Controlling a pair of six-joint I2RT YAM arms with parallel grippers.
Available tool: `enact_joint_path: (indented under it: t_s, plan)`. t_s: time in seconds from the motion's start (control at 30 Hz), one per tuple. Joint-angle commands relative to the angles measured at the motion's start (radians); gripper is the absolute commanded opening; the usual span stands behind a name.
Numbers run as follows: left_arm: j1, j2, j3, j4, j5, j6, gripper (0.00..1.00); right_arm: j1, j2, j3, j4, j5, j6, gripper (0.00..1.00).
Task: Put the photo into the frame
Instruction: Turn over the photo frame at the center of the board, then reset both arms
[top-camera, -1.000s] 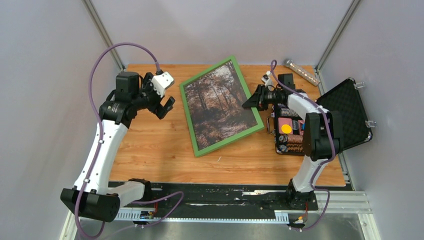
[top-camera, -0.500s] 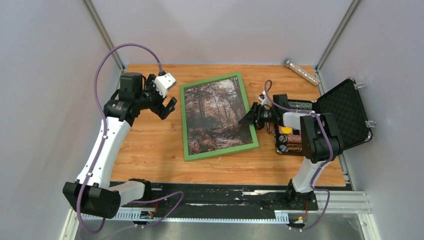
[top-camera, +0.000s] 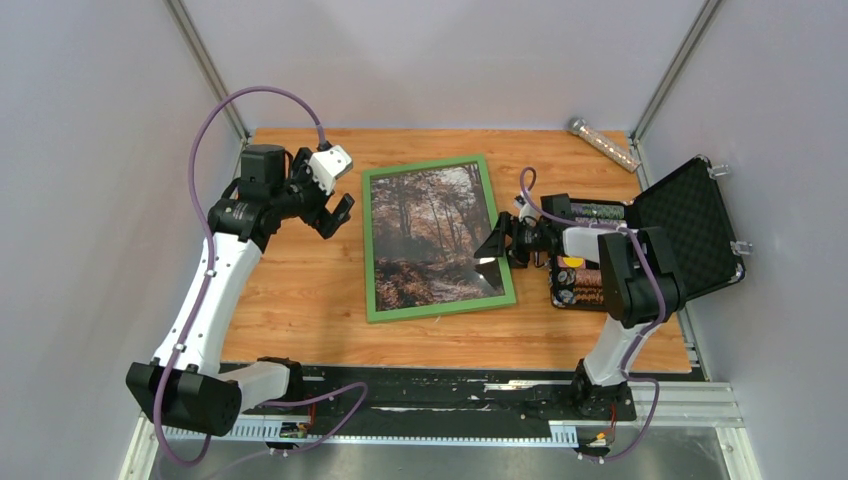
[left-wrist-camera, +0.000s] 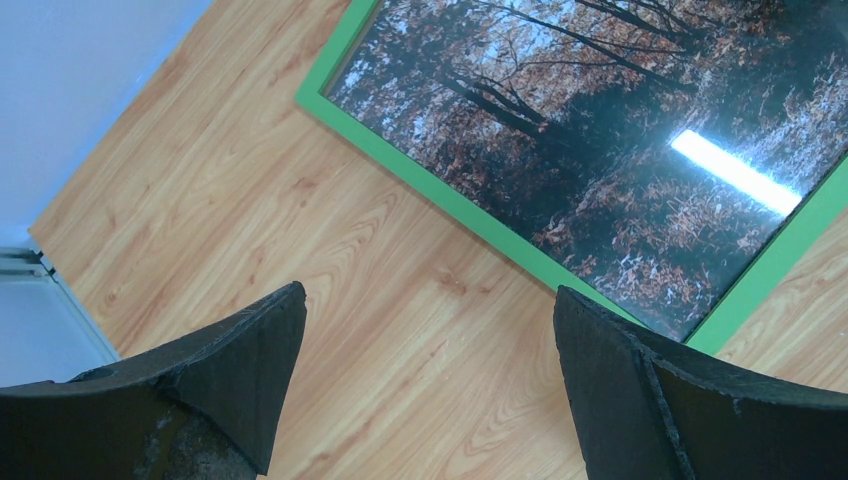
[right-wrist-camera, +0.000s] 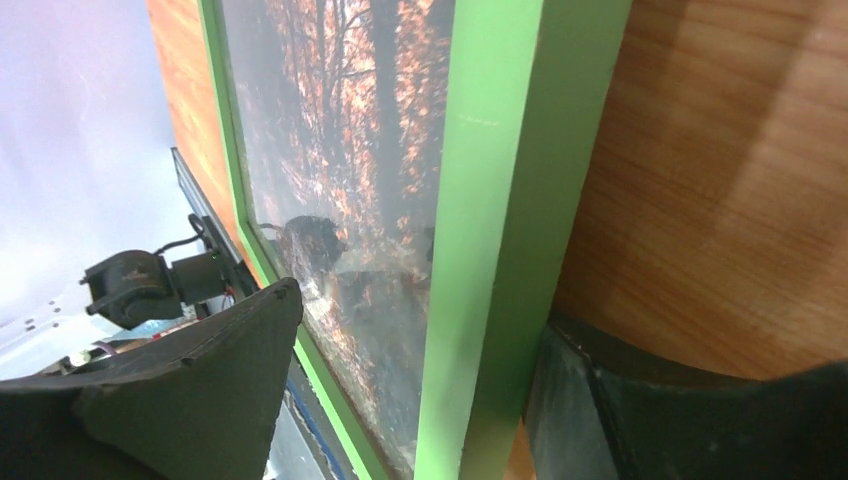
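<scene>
The green frame (top-camera: 367, 245) lies front up in the middle of the table with the autumn forest photo (top-camera: 432, 238) inside it. My right gripper (top-camera: 492, 248) is open at the frame's right rail, low on that side. In the right wrist view the jaws (right-wrist-camera: 415, 350) straddle the green rail (right-wrist-camera: 490, 200): one finger is over the photo (right-wrist-camera: 340, 130), the other against the rail's outer edge. My left gripper (top-camera: 335, 215) is open and empty, just left of the frame's top left corner. In the left wrist view it (left-wrist-camera: 430, 350) hangs over bare wood beside the rail (left-wrist-camera: 440, 190) and photo (left-wrist-camera: 600, 120).
An open black case (top-camera: 690, 225) with small items in its tray (top-camera: 577, 270) stands right of the frame, close behind my right arm. A silvery tube (top-camera: 604, 143) lies at the back right corner. Grey walls close in on three sides.
The frame has turned from tilted to nearly square with the table and slid slightly toward the near edge, the right gripper moving with its right rail. The left gripper has barely moved.
</scene>
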Motion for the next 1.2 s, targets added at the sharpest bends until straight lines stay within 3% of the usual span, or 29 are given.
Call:
enact_joint_path:
  t_s: [0.0, 0.7, 1.17]
  plan:
    - [0.005, -0.018, -0.009, 0.026, 0.010, -0.010, 1.00, 0.001, -0.074, 0.008, -0.077, 0.087, -0.116, 0.78]
    - [0.006, -0.103, -0.087, 0.070, -0.049, -0.045, 1.00, -0.001, -0.335, 0.013, -0.256, 0.333, -0.314, 0.95]
    - [0.008, -0.279, -0.224, 0.152, -0.393, -0.237, 1.00, -0.006, -0.713, 0.057, -0.276, 0.642, -0.431, 1.00]
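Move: The photo frame's middle lies about 13 cm to the left of the right hand and 3 cm farther out, some 3 cm lower; its right rim is still between the open fingers. The case's handle is roughly 8 cm to the right of the right hand, the open case's middle about 18 cm to the right, both nearly level with it fore-and-aft. From the left hand, held high, the frame's middle is some 19 cm right, 3 cm farther out and 25 cm down. Rightward first and almost level, the right hand draws its fingers off the frame's right rim, opening them from about three-quarters to wide; then it climbs quickly, ending about 8 cm right and 13 cm up, its fingers swung from pointing left to forward-left. The left hand, open and empty, eases some 4 cm left and a little back, away from the frame, turning counter-clockwise. ##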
